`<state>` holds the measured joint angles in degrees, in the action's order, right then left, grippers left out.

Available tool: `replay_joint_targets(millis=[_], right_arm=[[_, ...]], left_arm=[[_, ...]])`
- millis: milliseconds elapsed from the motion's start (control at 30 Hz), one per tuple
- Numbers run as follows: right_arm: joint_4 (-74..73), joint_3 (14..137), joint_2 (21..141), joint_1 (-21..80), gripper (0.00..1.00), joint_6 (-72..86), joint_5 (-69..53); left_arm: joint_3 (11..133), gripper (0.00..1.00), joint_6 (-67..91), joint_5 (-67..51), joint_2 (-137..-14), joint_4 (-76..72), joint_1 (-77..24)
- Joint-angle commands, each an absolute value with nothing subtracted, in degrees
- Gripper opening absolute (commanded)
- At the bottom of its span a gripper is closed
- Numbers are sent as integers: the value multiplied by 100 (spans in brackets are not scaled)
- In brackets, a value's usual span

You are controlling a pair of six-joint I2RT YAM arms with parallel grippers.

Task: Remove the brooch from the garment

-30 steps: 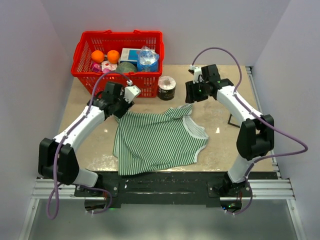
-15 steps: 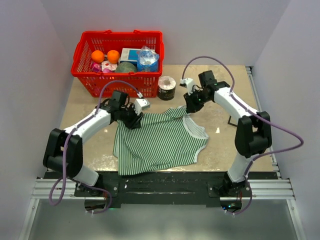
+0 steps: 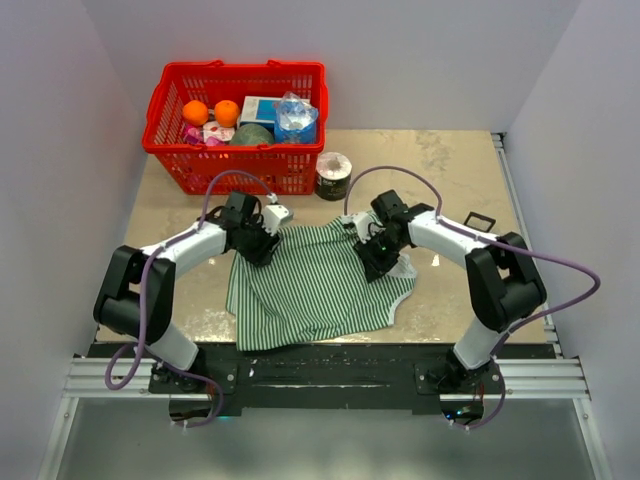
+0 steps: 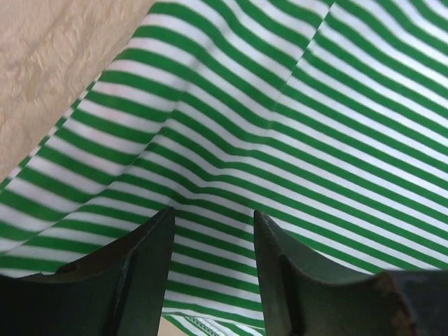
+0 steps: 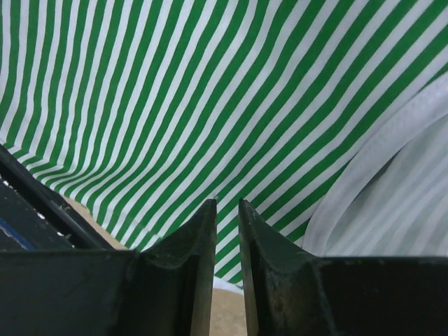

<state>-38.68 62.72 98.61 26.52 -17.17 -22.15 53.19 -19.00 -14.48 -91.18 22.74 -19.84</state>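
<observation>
The green-and-white striped garment [image 3: 310, 290] lies mostly flat on the table in front of both arms. My left gripper [image 3: 262, 248] sits low over its upper left part. In the left wrist view its jaws [image 4: 213, 213] stand open, with striped cloth [image 4: 315, 105] under them and nothing between them. My right gripper [image 3: 375, 265] is down at the garment's right side, by the white-trimmed neck opening [image 5: 378, 161]. Its jaws [image 5: 227, 204] stand only a narrow slit apart over the stripes [image 5: 175, 91], and nothing shows between them. The brooch is not visible in any view.
A red basket [image 3: 240, 165] of groceries stands at the back left, with a dark, white-topped tape roll [image 3: 333, 175] beside it. A small black square frame [image 3: 479, 221] lies right of the garment, and a tiny white scrap [image 3: 437, 261] lies on the tan table [image 3: 440, 170].
Both arms have swung inward and down onto the garment, the right one coming from the back right to the neck opening. The right jaws have narrowed.
</observation>
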Motion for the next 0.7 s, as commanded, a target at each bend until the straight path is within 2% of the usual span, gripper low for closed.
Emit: replay_joint_targets(millis=[0, 33, 133, 300, 367, 467, 500, 567, 633, 667], right_arm=[[-3813, 6231, 9474, 2601, 25, -1073, -1689], [-3893, 6249, 9440, 2593, 32, -968, -1609], [-4060, 6074, 9264, 2593, 34, -730, -1416], [-4201, 6047, 9150, 2593, 19, -816, -1643], [-4184, 6195, 9009, 2593, 17, -870, -1844], [-4078, 6748, 9052, 2514, 26, -1115, -2152], [-4069, 6959, 9157, 2444, 32, -1247, -2206], [-4034, 7627, 9533, 2365, 38, -1773, -2337], [-4017, 8179, 9833, 2233, 54, -2456, -2723], [-3973, 8313, 10148, 2198, 58, -2687, -2812]], left_arm=[[5133, 54, -1652, -1125, -9105, 1978, -1741], [5098, 54, -1678, -1125, -9114, 1969, -1705], [5028, 54, -1862, -1081, -9105, 1785, -1626], [5071, 55, -2161, -782, -9360, 1187, -1451], [5211, 54, -2232, -1340, -9483, 1142, -1310], [5160, 55, -2688, -2630, -9081, 1317, -1353], [5133, 55, -2776, -2837, -8922, 1388, -1388], [5071, 56, -2804, -3136, -8439, 1616, -1494], [5124, 57, -2856, -3234, -8123, 1801, -1503], [5185, 58, -2883, -3069, -8086, 2002, -1512]])
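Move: The brooch lies by the front end of the garment's white collar, about 9 cm ahead of my right hand, 4 cm to its left and 3 cm below. The middle of the collar is some 6 cm to that hand's right and 1 cm ahead, the tape roll about 21 cm ahead and 8 cm left. From my left hand, the garment's left edge is 5 cm left and 1 cm ahead; the brooch is 6 cm ahead, 19 cm right. With my right hand I ease about 2 cm right, low over the stripes, turning slightly clockwise, then rise some 7 cm and swing 5 cm forward to bring the spreading fingers more nearly above the brooch. My half-open left hand skims left and forward, sinking a little towards the garment's left edge, then comes back right and lifts. ##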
